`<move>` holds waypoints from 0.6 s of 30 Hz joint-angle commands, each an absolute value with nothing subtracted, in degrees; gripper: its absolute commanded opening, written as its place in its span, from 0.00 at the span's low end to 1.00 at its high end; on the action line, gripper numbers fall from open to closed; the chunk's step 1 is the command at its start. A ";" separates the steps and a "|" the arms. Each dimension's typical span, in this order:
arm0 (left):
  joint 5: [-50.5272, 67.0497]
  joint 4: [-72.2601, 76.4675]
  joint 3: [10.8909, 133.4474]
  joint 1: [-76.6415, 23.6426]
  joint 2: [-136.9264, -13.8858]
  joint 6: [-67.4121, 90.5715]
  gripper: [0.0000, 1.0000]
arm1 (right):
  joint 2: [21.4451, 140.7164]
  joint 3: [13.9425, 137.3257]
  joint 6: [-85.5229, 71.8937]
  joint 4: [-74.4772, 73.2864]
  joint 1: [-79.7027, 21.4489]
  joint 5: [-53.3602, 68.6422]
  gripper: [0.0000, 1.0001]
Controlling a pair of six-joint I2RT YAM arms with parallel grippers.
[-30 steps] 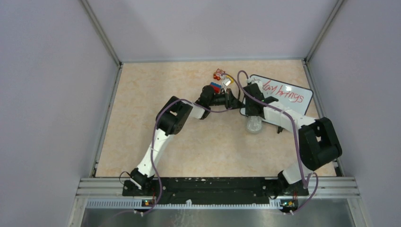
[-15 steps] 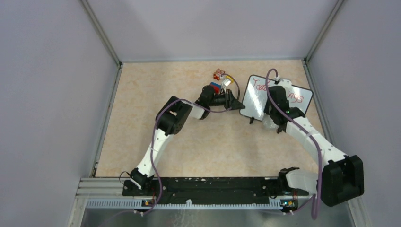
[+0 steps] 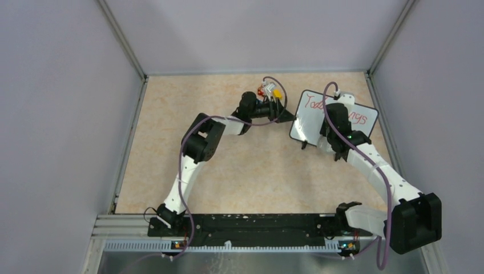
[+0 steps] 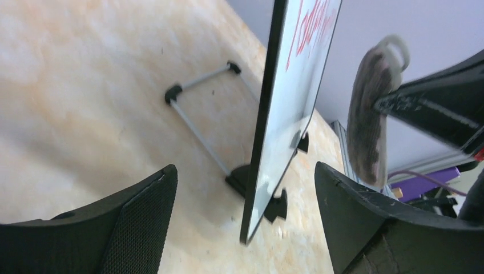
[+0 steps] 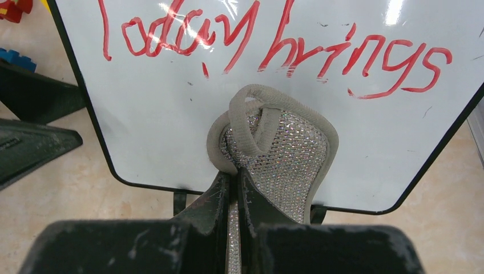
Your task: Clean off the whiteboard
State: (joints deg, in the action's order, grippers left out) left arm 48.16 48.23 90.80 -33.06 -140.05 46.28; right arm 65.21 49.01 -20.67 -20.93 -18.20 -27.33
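The whiteboard (image 3: 308,120) stands tilted on small black feet at the back right, with red handwriting "Today brings" on it (image 5: 171,131). My left gripper (image 3: 287,116) is open. The board's left edge (image 4: 291,114) stands between its wide jaws (image 4: 245,171) and touches neither finger. My right gripper (image 3: 333,117) is shut on a grey sparkly cloth (image 5: 285,154), which it holds in front of the board's lower middle, below the writing (image 5: 235,178). From the left wrist view the cloth (image 4: 368,114) hangs just off the white face.
Small red and yellow toy bricks (image 3: 268,91) lie just behind my left gripper, and a blue one (image 5: 14,57) sits left of the board. A wire stand (image 4: 200,125) props the board from behind. The right wall rail (image 3: 374,97) runs close to the board.
My left gripper has opened around the board's left edge, shifting toward the back. My right arm has swung right, bringing the cloth in front of the board's face.
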 commanded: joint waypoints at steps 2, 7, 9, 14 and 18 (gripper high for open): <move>49.69 48.72 103.40 -32.83 -143.27 46.43 0.92 | 65.75 52.18 -19.30 -18.04 -18.23 -28.24 0.00; 51.09 53.29 107.53 -32.99 -146.33 49.11 0.89 | 67.37 54.04 -18.81 -18.04 -18.23 -28.15 0.00; 51.47 53.25 107.45 -32.98 -146.46 48.42 0.81 | 68.13 54.81 -18.70 -17.97 -18.25 -28.46 0.00; 52.12 54.01 107.11 -33.17 -146.30 48.03 0.62 | 70.89 57.57 -18.20 -18.24 -18.28 -29.15 0.00; 52.99 55.54 107.17 -33.84 -147.21 48.60 0.52 | 73.95 60.94 -17.35 -19.27 -18.21 -29.77 0.00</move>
State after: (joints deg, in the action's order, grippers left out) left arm 51.22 50.74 106.08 -33.17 -146.06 48.36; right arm 71.90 55.70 -18.83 -19.88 -18.20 -27.75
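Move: The middle of the whiteboard's left edge is about 3 cm right of my left hand, some 2 cm farther out and 4 cm higher; the board's lower left corner lies 3 cm right, 3 cm nearer and 4 cm down, and a yellow block sits roughly 13 cm out, 5 cm left and 12 cm below. My right hand, already holding the eraser, has the remaining red writing about 9 cm ahead, 3 cm right and level, and that left edge 7 cm ahead, 12 cm left and 3 cm below. With open fingers astride the board's left edge, I shift my left hand up that edge about 6 cm, going forward and to the right too; then I sink a little over 1 cm, ease slightly back and bring the fingers partway together. My right hand keeps its grip on the eraser and, slowly at first, carries it some 3 cm forward and slightly up towards the red writing. ##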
